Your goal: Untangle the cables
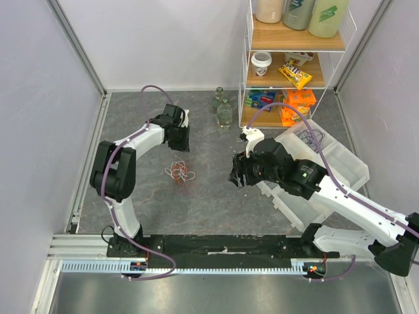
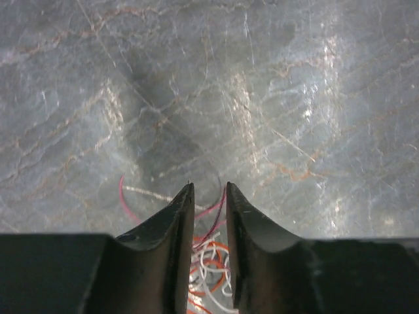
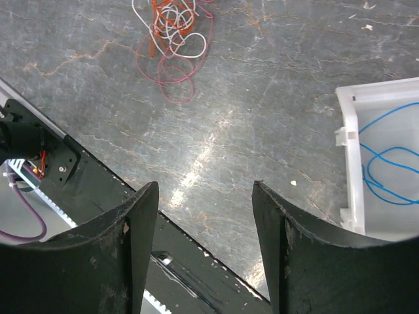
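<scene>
The cables lie as a small orange, white and red tangle on the grey table, between the two arms. My left gripper hangs just behind the tangle. In the left wrist view its fingers stand a narrow gap apart, and the orange and white strands and a red loop show on the table through and beside that gap. My right gripper is to the right of the tangle, open wide with nothing between its fingers. The tangle lies off to its left. A blue cable lies in the white bin.
The white bin stands at the right under my right arm, a thin cable in its far end. A wire shelf with packets and two glass bottles stands at the back. The black rail runs along the near edge.
</scene>
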Robot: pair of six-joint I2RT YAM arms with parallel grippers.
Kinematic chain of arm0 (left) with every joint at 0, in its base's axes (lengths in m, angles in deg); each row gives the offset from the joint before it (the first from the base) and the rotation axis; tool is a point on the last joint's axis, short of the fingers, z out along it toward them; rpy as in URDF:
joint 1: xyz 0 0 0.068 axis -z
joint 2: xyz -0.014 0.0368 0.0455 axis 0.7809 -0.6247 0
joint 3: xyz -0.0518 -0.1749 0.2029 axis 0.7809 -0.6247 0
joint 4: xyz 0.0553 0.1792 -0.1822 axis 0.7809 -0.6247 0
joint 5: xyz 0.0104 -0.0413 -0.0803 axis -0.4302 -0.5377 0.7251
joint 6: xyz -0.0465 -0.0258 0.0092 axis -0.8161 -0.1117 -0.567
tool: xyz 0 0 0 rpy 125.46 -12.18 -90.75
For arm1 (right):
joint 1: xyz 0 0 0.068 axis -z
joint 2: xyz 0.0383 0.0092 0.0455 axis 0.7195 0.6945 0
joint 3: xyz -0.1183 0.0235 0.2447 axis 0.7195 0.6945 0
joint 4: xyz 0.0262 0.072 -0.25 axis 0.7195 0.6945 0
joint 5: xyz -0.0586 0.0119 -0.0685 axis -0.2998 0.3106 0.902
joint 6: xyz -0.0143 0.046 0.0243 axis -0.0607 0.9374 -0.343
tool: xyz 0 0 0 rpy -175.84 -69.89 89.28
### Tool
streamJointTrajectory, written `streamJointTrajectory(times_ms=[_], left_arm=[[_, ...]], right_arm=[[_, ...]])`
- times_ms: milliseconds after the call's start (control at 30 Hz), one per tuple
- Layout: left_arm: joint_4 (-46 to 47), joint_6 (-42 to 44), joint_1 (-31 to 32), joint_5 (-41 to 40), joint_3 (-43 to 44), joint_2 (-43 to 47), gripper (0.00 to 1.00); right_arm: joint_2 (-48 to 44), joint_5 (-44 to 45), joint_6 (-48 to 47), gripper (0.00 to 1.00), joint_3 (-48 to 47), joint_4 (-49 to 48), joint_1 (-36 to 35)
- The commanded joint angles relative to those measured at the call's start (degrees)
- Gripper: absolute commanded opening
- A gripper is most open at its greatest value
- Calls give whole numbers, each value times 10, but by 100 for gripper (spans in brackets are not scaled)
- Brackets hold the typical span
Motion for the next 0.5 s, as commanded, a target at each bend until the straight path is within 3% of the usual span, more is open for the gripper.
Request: streamJointTrajectory(times_ms=[0,67,167,467], left_arm=[[-10,33,6,-12,49,-34,21],[-26,32,9,-19,57,-29,2],[-58,21,11,-17,82,1,2],[-90,-73,0,16,173,217,2]], right_arm=[[-12,31,-23,67,-10,32,2],[-12,30,-30,67,-12,32,2],[0,24,-37,67,-15,30,2],[70,-5,-45,67,-39,0,2]])
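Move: The pink strand of the tangled cables lies right at the left fingertips, about 1 cm below the hand point. The white-and-orange tangle it comes from sits some 8 cm back and 3 cm to the left. The nearer glass bottle stands roughly 10 cm ahead and 14 cm to the right, the farther one about 17 cm ahead and 12 cm right. For the right hand, the strand is some 18 cm ahead, 19 cm left and 18 cm below. The pink strand is pinched between the left fingertips, which dip about 1 cm to the table and close from part open to fully shut. The left hand then rises, faster and faster, some 12 cm almost straight up, its fingers tipping slightly forward, drawing the strand up from the tangle. The empty, open right hand sinks about 3 cm. ##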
